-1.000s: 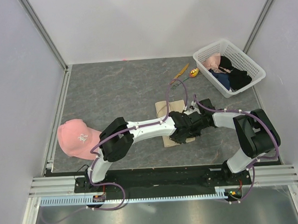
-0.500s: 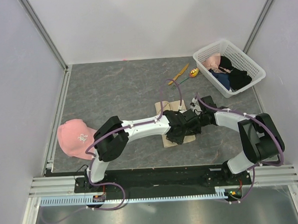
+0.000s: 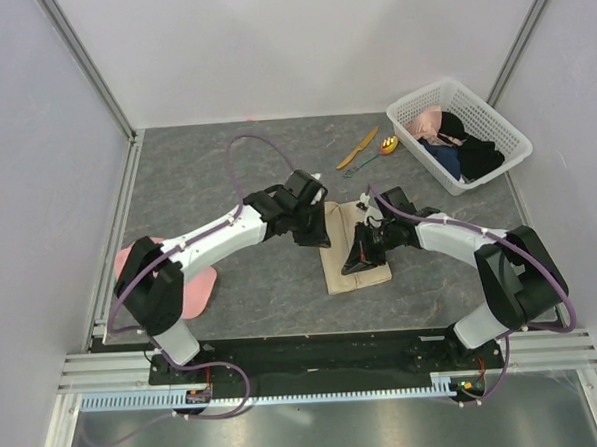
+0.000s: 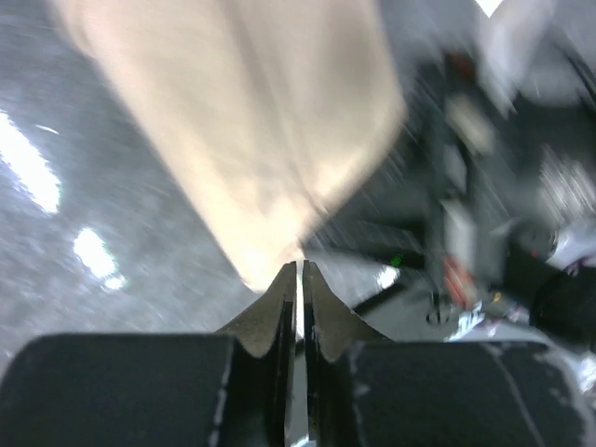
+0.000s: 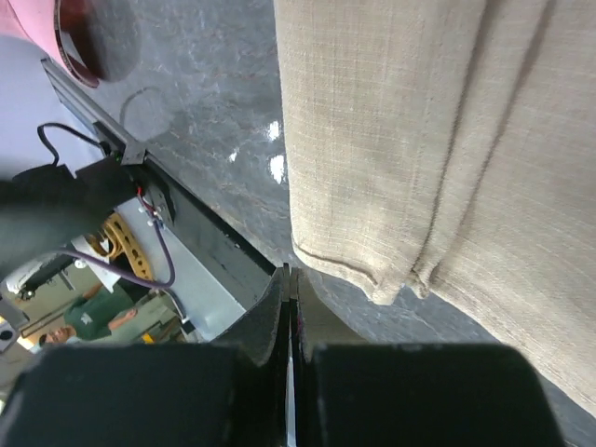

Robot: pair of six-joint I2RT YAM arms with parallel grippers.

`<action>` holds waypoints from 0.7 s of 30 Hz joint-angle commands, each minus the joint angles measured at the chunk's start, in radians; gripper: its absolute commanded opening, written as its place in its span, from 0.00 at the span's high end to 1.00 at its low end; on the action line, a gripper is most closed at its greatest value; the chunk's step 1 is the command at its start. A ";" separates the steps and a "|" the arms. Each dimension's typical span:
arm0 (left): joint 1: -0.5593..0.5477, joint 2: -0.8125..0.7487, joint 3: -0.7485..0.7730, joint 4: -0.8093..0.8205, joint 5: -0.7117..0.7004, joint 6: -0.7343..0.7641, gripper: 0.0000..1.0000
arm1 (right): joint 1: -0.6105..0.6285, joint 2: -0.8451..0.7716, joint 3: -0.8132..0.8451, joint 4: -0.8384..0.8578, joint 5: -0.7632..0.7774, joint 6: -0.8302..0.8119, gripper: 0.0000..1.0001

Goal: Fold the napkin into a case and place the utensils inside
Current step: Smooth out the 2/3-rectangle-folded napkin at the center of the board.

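Observation:
The beige napkin lies folded into a rectangle in the middle of the table. It appears blurred in the left wrist view and sharp, with a lengthwise fold, in the right wrist view. My left gripper hovers at the napkin's left far edge, its jaws shut with nothing between them. The right gripper sits low over the napkin's near part, shut and empty, tips just off a napkin corner. The orange knife and the spoon lie together on the table beyond the napkin.
A white basket of dark and pink clothes stands at the back right. A pink cap lies at the near left, partly hidden behind my left arm, and shows again in the right wrist view. Walls enclose the table.
My left arm has swung off the napkin toward the left and back, its gripper opening and closing again. The right gripper stayed over the napkin, shifting slightly left. The folded napkin is now uncovered.

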 commanded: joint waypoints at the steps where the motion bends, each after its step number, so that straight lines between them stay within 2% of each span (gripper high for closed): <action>1: 0.078 0.072 -0.083 0.205 0.197 -0.036 0.91 | 0.009 0.010 -0.032 0.067 -0.022 0.038 1.00; 7: 0.102 0.170 -0.149 0.382 0.239 -0.052 0.91 | 0.009 0.080 -0.131 0.168 -0.030 0.031 1.00; 13: 0.107 0.256 -0.160 0.334 0.185 -0.012 0.92 | -0.006 0.088 -0.153 0.136 0.015 -0.025 1.00; 21: 0.119 0.170 -0.169 0.302 0.203 0.038 0.91 | 0.009 0.001 -0.009 0.020 0.012 -0.015 1.00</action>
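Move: The folded napkin's middle is about 5 cm ahead of the left hand, 6 cm to its right and 11 cm below; the shut right hand has it some 5 cm ahead, 2 cm right and 5 cm below. From the right hand the knife lies roughly 29 cm ahead and 4 cm right, the slotted spoon about 26 cm ahead and 7 cm right. Left hand sinks about 11 cm onto the napkin's left part; the shut right sinks some 4 cm, drawing back. ##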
